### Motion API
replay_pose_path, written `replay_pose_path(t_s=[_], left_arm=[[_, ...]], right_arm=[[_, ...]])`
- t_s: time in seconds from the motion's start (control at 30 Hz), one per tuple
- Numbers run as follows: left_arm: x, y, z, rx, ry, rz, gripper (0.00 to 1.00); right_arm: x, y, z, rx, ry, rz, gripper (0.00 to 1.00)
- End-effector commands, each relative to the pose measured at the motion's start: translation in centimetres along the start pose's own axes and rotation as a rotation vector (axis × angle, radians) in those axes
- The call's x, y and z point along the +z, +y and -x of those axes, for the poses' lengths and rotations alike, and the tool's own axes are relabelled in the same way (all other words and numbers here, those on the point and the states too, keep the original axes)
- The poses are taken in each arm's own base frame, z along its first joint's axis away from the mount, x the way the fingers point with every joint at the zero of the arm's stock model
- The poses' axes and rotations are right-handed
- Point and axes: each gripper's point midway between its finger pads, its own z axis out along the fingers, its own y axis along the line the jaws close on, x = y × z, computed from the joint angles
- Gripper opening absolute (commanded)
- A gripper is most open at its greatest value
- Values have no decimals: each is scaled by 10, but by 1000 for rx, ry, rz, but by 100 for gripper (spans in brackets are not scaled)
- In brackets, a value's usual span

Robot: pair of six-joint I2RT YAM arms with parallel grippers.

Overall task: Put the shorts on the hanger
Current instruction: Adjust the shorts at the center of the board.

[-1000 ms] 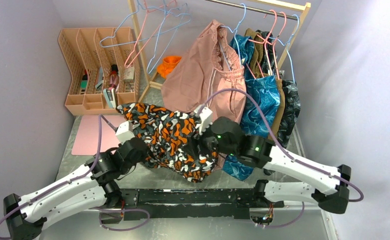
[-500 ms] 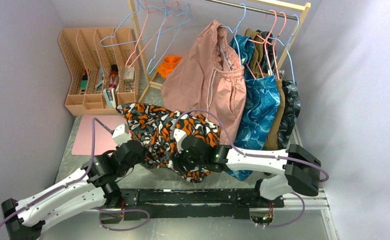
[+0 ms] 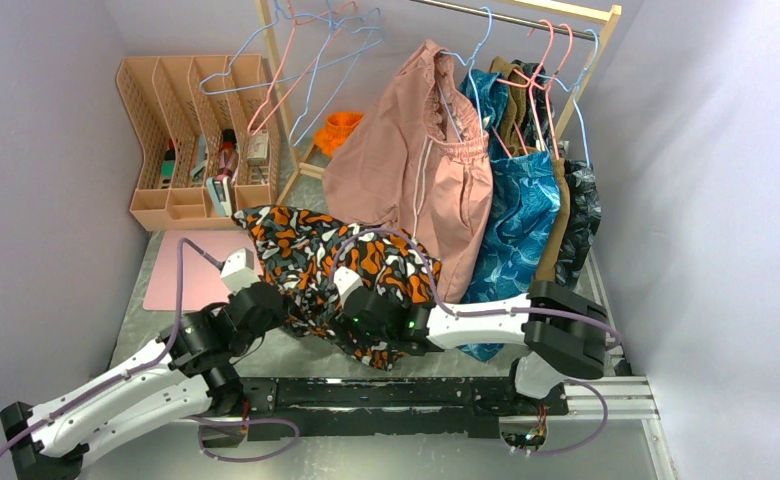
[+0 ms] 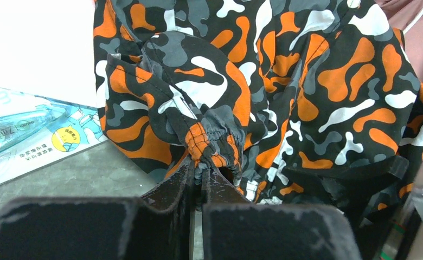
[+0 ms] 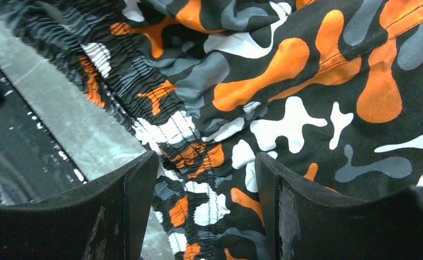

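Note:
The camouflage-print shorts [image 3: 311, 260] lie bunched on the table between the two arms. My left gripper [image 4: 198, 168] is shut on a gathered elastic edge of the shorts [image 4: 215, 143], at the heap's left side [image 3: 284, 305]. My right gripper [image 5: 206, 162] stands open at the heap's near edge [image 3: 358, 335]. Its fingers straddle the ruched waistband [image 5: 198, 184] without pinching it. A light-blue hanger [image 3: 236, 60] hangs empty among pink ones at the rack's left post, far from both grippers.
A plain pink garment [image 3: 416, 150] and a blue leaf-print garment [image 3: 521, 210] hang on the rail just behind the shorts. A peach desk organiser [image 3: 201, 130] stands at back left with a pink mat [image 3: 181, 270] before it. A printed packet [image 4: 30, 135] lies left of the shorts.
My right arm has swung left and down across the shorts to their near edge, its jaws staying apart. The left gripper has kept its hold and barely moved.

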Motion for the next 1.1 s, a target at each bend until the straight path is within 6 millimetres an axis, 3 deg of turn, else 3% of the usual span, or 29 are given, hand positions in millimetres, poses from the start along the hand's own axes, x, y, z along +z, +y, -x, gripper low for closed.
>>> replay_pose_path(t_s=[0.0, 0.2, 0.33, 0.4, 0.6, 0.73, 1.0, 1.07], left_arm=[[-3, 1, 4, -18, -10, 0, 7], [-3, 3, 2, -23, -3, 0, 7], [-3, 6, -1, -18, 7, 11, 7], [-3, 10, -2, -12, 11, 29, 7], [-2, 17, -4, -1, 18, 75, 7], [1, 16, -10, -5, 30, 66, 7], [6, 15, -12, 9, 32, 64, 7], [7, 16, -14, 15, 32, 70, 7]], right_arm=[[8, -8, 10, 7, -28, -80, 69], [12, 0, 4, -13, -29, -76, 72], [19, -12, 3, -11, -29, -170, 70], [19, -23, -3, -22, 0, -232, 64], [12, -50, -27, -37, 73, -347, 22], [3, -51, -22, -4, 51, -343, 1], [-27, -25, 21, 22, -88, -167, 0], [-31, -31, 22, 46, -87, -190, 0]])
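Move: The near waistband edge of the shorts lies just under the open right fingers, about 2 cm ahead, 2 cm to the right and 3 cm below. The waistband corner already pinched by the left hand is some 10 cm to the right hand's left and 3 cm farther out; the pink mat is about 26 cm left and 10 cm ahead. From the left hand, that edge is roughly 12 cm right, 1 cm back and 8 cm below. Right hand dips about 3 cm forward-right, pinches the shorts' waistband edge, then lifts 4–5 cm; left keeps hold. ##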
